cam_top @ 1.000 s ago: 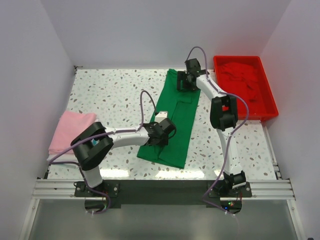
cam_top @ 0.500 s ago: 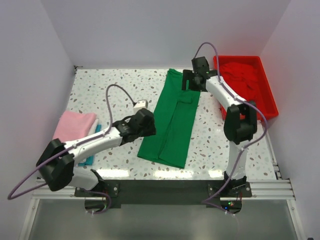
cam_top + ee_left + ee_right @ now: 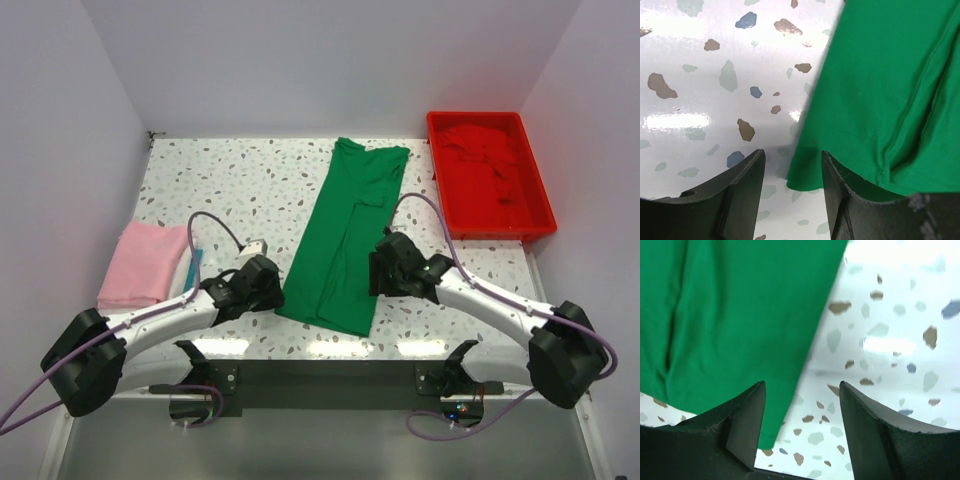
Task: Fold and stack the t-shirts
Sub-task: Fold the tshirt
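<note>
The green t-shirt (image 3: pixel 347 232) lies as a long narrow strip down the middle of the table, its near end toward the arms. My left gripper (image 3: pixel 268 290) is open at the strip's near-left corner; in the left wrist view that corner (image 3: pixel 807 172) sits between the fingers (image 3: pixel 747 187) of the gripper (image 3: pixel 792 175). My right gripper (image 3: pixel 378 274) is open at the near-right edge; the green hem corner (image 3: pixel 771 437) lies by its left finger (image 3: pixel 747 425), with speckled tabletop in the gap of the gripper (image 3: pixel 802 407). A folded pink t-shirt (image 3: pixel 146 264) rests at the left. A red t-shirt (image 3: pixel 485 160) lies crumpled in the tray.
The red plastic tray (image 3: pixel 541 215) stands at the back right corner. A thin teal strip (image 3: pixel 193 264) lies beside the pink shirt, under the left arm's cable. White walls close in the table (image 3: pixel 220 180) on three sides.
The right arm swung back from the shirt's far end to its near-right edge and its jaws narrowed. The left arm drew back off the cloth to the near-left corner.
</note>
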### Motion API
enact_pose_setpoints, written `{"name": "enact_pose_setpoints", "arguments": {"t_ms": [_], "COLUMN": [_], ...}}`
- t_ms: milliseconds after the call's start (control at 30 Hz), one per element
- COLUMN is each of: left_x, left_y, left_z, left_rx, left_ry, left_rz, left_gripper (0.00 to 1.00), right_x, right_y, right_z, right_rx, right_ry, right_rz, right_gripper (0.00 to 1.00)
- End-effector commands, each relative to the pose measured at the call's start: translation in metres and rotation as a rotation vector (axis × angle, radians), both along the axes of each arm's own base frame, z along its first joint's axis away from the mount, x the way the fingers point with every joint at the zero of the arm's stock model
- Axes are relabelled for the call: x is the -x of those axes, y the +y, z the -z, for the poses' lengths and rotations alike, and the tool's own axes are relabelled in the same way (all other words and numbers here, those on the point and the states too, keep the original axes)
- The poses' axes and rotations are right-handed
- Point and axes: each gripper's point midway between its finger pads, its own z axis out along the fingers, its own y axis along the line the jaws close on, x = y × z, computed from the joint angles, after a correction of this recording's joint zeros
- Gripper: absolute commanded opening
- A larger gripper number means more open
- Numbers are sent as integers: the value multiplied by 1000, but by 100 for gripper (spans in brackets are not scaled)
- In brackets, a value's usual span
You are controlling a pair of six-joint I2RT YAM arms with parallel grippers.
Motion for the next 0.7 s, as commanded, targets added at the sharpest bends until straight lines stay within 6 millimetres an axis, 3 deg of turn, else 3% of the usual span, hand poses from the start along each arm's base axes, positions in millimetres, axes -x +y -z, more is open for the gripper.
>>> {"name": "enact_pose_setpoints", "arguments": {"t_ms": [0,167,433,667], "left_x": [-10,-7,2,14], "left_y": [-16,-16,-19,-25], "left_z": [-17,-11,4,17], "left_rx": [110,121,128,124], "left_ry": [-68,-61,-25,3], "left_rz": [-10,-6,14,50], "left_gripper": [53,52,50,49], "right_x": [5,32,57,76], "right_y": [4,-7,-22,-21], "right_z": [-13,-6,0,16], "right_rx": [-115,-158,-198,-213], "right_ry": [-68,-43,-10,70], "right_rz": [106,133,188,184], "right_gripper": [63,64,62,61]}}
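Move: Almost under the open left fingers is the near-left corner of the green t-shirt: about 1 cm back, 1 cm right and 2 cm below; the near-right corner is some 19 cm right of that hand and 6 cm back. From the right hand, that near-right corner is about 8 cm back, 2 cm left and 5 cm below, and the red tray's middle some 27 cm ahead and 27 cm right. The pink shirt stack is about 28 cm left of the left hand and 9 cm ahead. Drawing back about 6 cm and drifting 2 cm right, the right hand goes towards the shirt's near-right corner and out over the bare table beside its right edge, with a roll that lifts its left side and a slight clockwise turn, fingers still open. The left hand edges about 2 cm right over the near-left corner, rising briefly and then dipping slightly below its starting height, open fingers either side of the cloth's edge. ##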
